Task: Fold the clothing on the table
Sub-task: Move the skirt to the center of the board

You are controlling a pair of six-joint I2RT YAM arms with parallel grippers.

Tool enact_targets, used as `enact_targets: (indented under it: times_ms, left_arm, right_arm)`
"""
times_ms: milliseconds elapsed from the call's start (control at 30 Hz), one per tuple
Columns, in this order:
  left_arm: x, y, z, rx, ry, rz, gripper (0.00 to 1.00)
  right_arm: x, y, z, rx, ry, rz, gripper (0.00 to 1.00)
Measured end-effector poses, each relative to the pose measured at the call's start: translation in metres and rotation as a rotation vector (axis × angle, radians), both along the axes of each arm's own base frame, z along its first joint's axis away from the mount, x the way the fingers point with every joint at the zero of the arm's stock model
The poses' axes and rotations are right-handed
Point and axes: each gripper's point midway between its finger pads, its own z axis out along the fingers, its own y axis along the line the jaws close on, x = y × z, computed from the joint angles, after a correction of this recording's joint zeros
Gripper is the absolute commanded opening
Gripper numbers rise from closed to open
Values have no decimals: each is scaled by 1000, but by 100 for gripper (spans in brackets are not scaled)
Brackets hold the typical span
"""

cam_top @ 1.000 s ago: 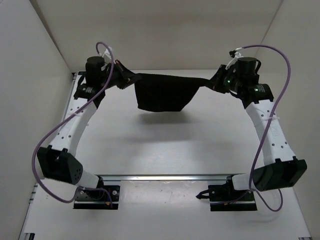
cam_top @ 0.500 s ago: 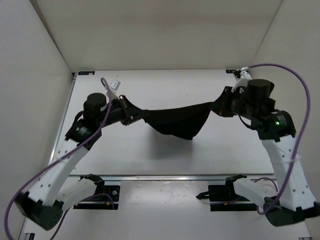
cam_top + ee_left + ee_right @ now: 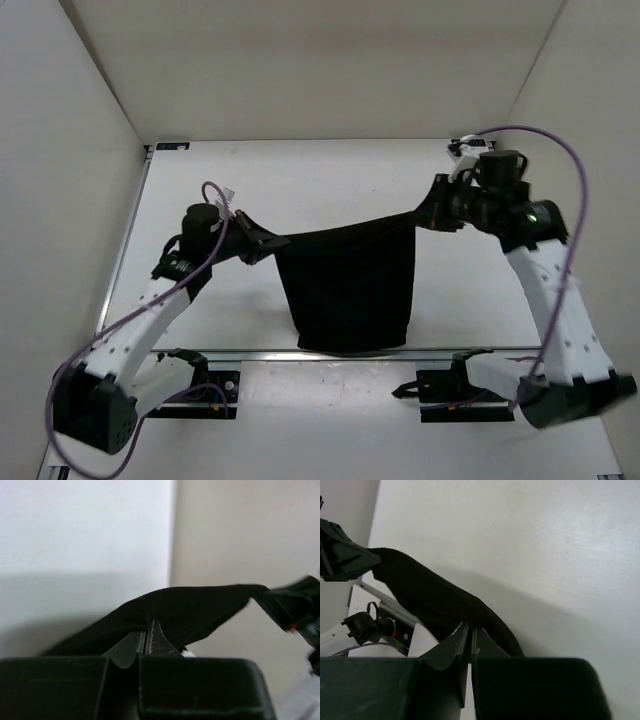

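The black clothing (image 3: pixel 348 285) hangs in the air between my two grippers, its top edge stretched taut and its body dropping down toward the near rail. My left gripper (image 3: pixel 262 244) is shut on its left corner; in the left wrist view the clothing (image 3: pixel 190 611) spreads from the left gripper (image 3: pixel 148 630). My right gripper (image 3: pixel 425 214) is shut on the right corner; the right wrist view shows the clothing (image 3: pixel 427 597) running from the right gripper (image 3: pixel 469 628) across to the other gripper. The white table (image 3: pixel 300 190) lies below.
A metal rail (image 3: pixel 240 354) crosses the near edge of the table, with both arm bases (image 3: pixel 195 392) bolted just in front of it. Off-white walls (image 3: pixel 70 150) close in the left, right and back sides.
Both grippers have come back from the far side of the table toward the near edge, carrying the clothing. It now hangs lower and longer, reaching the near rail.
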Motion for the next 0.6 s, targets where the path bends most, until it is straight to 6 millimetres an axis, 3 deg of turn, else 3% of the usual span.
enact_targets:
  times_ms: [100, 167, 200, 233, 267, 367, 400, 433, 500, 533, 600]
  left_arm:
    - [29, 5, -73, 51, 192, 44, 24]
    - [53, 11, -104, 72, 267, 79, 25]
    - [68, 15, -116, 82, 302, 97, 33]
    - [87, 18, -125, 92, 322, 111, 41]
    - [108, 20, -128, 100, 325, 117, 41]
    - [176, 21, -122, 109, 277, 111, 50]
    - [188, 22, -119, 115, 252, 105, 51]
    - [192, 23, -118, 120, 237, 97, 52]
    - [180, 22, -122, 127, 237, 69, 53]
    - [166, 22, -128, 131, 246, 55, 52]
    - [119, 19, -151, 147, 309, 12, 53]
  right_arm:
    - [37, 10, -54, -10, 137, 20, 4]
    - [76, 16, -96, -31, 229, 20, 9]
    - [95, 17, -116, -44, 262, 14, 25]
    - [112, 17, -136, -58, 299, 1, 42]
    - [127, 15, -151, -68, 327, -15, 47]
    - [169, -3, -174, -100, 348, -70, 48]
    - [177, -11, -175, -107, 341, -93, 49]
    - [181, -18, -176, -115, 334, -113, 49]
    - [178, -33, -173, -128, 326, -151, 48]
    - [172, -38, -174, -136, 323, -165, 48]
    - [147, -43, -178, -160, 348, -178, 46]
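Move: Both my hands hold the skirt's far edge stretched between them. Its middle sags about 10 cm back from each hand, some 13 cm right of and 13 below the left, 12 cm left of and 20 below the right. The board's middle is about 15 cm ahead: 9 cm right of and 25 below my left hand, 16 cm left of and 32 below my right. The board's near edge runs some 14 cm behind both hands, at board level. I fling the skirt out over the board: both hands sweep about 18 cm forward while sinking, left some 12 cm, right 17, wrists tipping down about 20 degrees. The left fingers open from the start, the right ones late in the swing, letting go of the edge. Then I draw the left hand back about 7 cm and slightly down, the right back 3 cm and off to the right. ##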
